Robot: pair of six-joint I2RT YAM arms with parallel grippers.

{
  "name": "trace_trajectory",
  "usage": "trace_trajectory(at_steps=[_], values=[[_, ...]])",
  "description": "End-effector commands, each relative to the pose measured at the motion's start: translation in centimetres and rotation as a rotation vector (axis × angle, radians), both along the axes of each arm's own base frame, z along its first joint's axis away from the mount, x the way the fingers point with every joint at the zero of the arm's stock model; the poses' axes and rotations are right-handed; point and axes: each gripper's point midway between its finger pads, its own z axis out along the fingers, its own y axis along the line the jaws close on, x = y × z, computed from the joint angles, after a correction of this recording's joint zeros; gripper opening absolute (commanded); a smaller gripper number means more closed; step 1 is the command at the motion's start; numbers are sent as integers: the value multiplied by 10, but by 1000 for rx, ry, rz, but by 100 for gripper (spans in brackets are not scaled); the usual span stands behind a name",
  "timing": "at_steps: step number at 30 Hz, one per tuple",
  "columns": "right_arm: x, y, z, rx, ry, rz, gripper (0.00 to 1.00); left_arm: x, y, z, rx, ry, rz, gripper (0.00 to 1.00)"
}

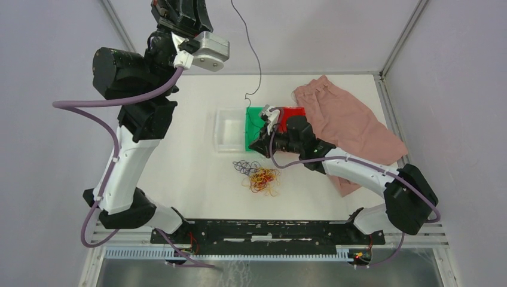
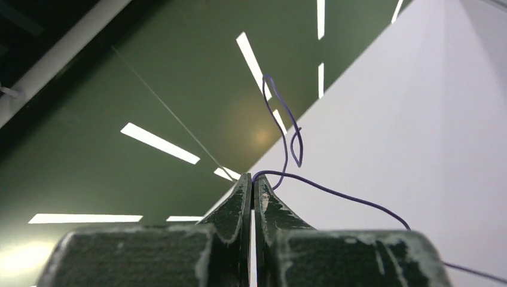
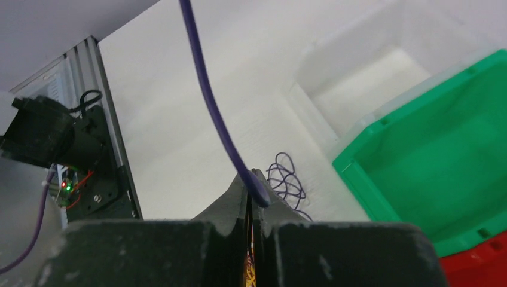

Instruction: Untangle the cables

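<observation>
My left gripper (image 2: 252,179) is raised high at the back left, shut on a thin purple cable (image 2: 335,192). That cable (image 1: 257,60) hangs down from the top of the overhead view towards the green bin. Its lower end (image 3: 209,101) crosses the tips of my right gripper (image 3: 251,176), whose jaws are closed on it. In the overhead view the right gripper (image 1: 258,143) hovers at the green bin's near corner. Below it on the table lies a tangle of red and yellow cables (image 1: 265,178) with a loose purple coil (image 1: 244,166) beside it.
A clear bin (image 1: 218,128), a green bin (image 1: 254,127) and a red bin (image 1: 293,112) stand side by side mid-table. A pink cloth (image 1: 353,119) lies at the back right under the right arm. The black base rail (image 1: 269,230) runs along the near edge.
</observation>
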Motion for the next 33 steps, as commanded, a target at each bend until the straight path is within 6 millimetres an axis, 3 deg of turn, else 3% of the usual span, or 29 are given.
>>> trace_trajectory(at_steps=[1,4,7,11,14,18,23,29,33], values=[[31,-2,79,55,-201,-98,3,-6,20,-25,11,120,8,3],[37,2,101,74,-237,-105,3,3,23,-72,-1,322,-36,3],[47,12,108,107,-240,-116,4,12,28,-143,-34,585,-78,3],[65,35,99,159,-180,-129,4,16,26,-244,-27,840,-94,3],[82,55,87,187,-125,-140,5,21,27,-300,-3,952,-56,3],[108,84,62,166,-74,-153,5,31,35,-328,2,964,37,3],[138,101,23,97,-47,-222,11,58,39,-364,51,984,166,3],[161,100,-6,13,-8,-315,51,120,70,-378,-41,1063,234,3],[161,88,-9,-33,21,-341,58,143,81,-387,-68,1104,245,3]])
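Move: The clear box, where both hands are taking the purple cable, has its middle about 21 cm ahead of the right hand, 10 cm left and 17 cm down; the tangle sits almost straight below that hand. The green box is 21 cm ahead and 1 cm right, the small dark coil 4 cm ahead and 4 cm left. From the high left hand the clear box lies some 22 cm ahead, 5 cm left and 75 cm down. Both grippers start with the purple cable pinched. The right lifts about 9 cm while easing forward, then arcs forward, left and down over the near part of the clear box and opens about halfway, ending its pinch; the left keeps its hold and sinks some 42 cm, finishing forward and left towards that box as its fingers tip from pointing up to roughly forward. ##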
